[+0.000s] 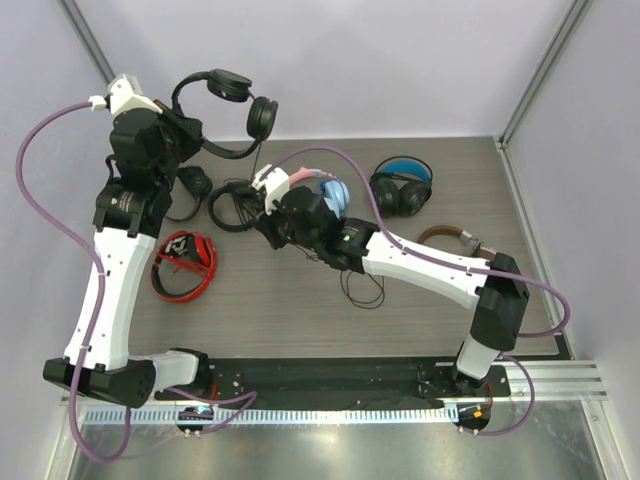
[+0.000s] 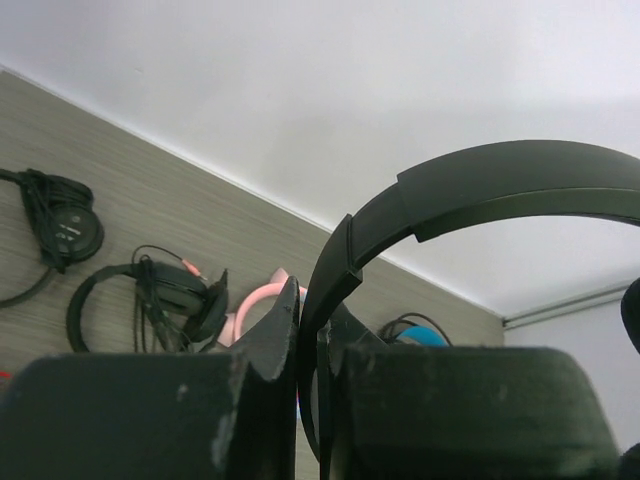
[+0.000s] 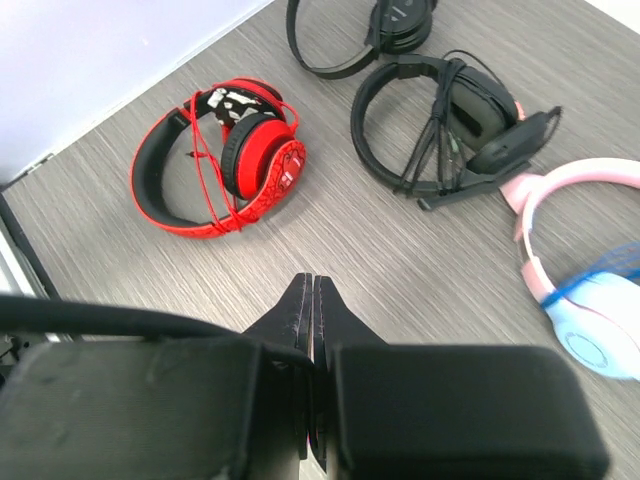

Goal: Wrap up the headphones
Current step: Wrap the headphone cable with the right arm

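Observation:
The slim black headphones (image 1: 236,102) hang in the air at the back left, earcups out to the right. My left gripper (image 1: 203,138) is shut on their thin headband (image 2: 480,185), which runs down between the jaws (image 2: 312,300). Their thin black cable (image 1: 361,292) loops on the table under the right arm. High over the middle of the table, my right gripper (image 3: 313,285) is shut, and a black cable (image 3: 100,315) comes in from the left and ends between its jaws. In the top view the right gripper (image 1: 266,228) sits beside the wrapped black headset.
Red headphones (image 1: 183,265) lie at the left. A black headset with wound cable (image 1: 235,205) and a second black pair (image 1: 190,188) lie behind them. A pink-and-blue pair (image 1: 325,190), a black pair with blue lining (image 1: 403,187) and a brown headband (image 1: 450,237) lie to the right.

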Available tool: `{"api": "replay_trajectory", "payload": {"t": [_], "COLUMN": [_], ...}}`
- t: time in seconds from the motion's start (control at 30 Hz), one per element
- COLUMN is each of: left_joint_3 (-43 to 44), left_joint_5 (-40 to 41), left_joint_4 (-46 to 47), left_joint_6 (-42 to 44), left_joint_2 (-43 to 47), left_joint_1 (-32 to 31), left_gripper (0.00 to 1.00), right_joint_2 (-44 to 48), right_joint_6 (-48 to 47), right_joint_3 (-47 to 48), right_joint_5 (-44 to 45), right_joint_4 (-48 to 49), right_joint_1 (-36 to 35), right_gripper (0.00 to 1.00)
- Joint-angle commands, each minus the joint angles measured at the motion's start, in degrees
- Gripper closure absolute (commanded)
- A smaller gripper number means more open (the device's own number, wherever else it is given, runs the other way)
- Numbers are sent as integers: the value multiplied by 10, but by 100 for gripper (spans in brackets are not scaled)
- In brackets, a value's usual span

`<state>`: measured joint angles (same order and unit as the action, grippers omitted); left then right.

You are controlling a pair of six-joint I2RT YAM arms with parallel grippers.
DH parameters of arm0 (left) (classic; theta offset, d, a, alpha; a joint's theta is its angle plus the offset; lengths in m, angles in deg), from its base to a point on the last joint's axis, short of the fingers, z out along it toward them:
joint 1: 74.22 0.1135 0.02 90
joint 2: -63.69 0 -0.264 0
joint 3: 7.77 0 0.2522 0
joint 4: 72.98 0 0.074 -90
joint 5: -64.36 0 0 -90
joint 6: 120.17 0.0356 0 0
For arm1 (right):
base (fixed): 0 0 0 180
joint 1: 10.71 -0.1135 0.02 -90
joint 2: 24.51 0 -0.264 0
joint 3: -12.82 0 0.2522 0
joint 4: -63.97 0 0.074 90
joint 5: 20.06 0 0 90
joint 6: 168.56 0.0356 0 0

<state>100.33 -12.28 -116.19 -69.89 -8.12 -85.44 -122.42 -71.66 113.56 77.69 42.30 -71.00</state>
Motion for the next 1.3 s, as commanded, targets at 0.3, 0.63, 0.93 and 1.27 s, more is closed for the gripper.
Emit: {"api": "replay_trajectory", "payload": {"t": [0.3,0.63,0.93,1.27], "left_joint_3": [-17,-14,-11,-20], "left_joint_5": [99,177,231,266], "left_joint_4": [49,50,50,54], "left_joint_6": [84,129,170,206], "left_joint_2": [4,-15,-21,-26], "left_joint_1": [-6,-56,-88,-91], "left_gripper": [100,100,100,100], "right_joint_2": [98,62,18,46], "right_joint_6": [-36,-66,-62,26], "right_joint_3": [3,111,182,170], "right_joint_5": [37,18,26,-12], "right_joint_4": [-90,-209,-280,-291], "right_joint_1": [-47,-70,-84,-84], "right_gripper": [99,99,99,94]}}
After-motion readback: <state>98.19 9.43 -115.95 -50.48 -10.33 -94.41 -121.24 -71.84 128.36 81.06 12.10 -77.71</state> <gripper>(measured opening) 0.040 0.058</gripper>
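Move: From the right gripper, shut on the cable, the held headphones are about 9 cm ahead, 2 cm to the left and 20 cm higher. On the table some 24 cm below it, the black pair lies 20 cm ahead and 8 cm left, the pink-blue pair 22 cm ahead and 12 cm right, and the red pair 2 cm ahead and 20 cm left. From the left gripper, pinching the headband, the middle of those held headphones is about 9 cm right, level fore and aft, and 2 cm higher. Draw the right gripper back about 6 cm, away from the held headphones and slightly right, still pinching the cable; let it rise, then sink again partway while the fingertips dip. Meanwhile keep the left fingers on the headband, lower that hand some 3 cm and roll it about 20 degrees, its left side rising. Ease the right grip only at the very end. ##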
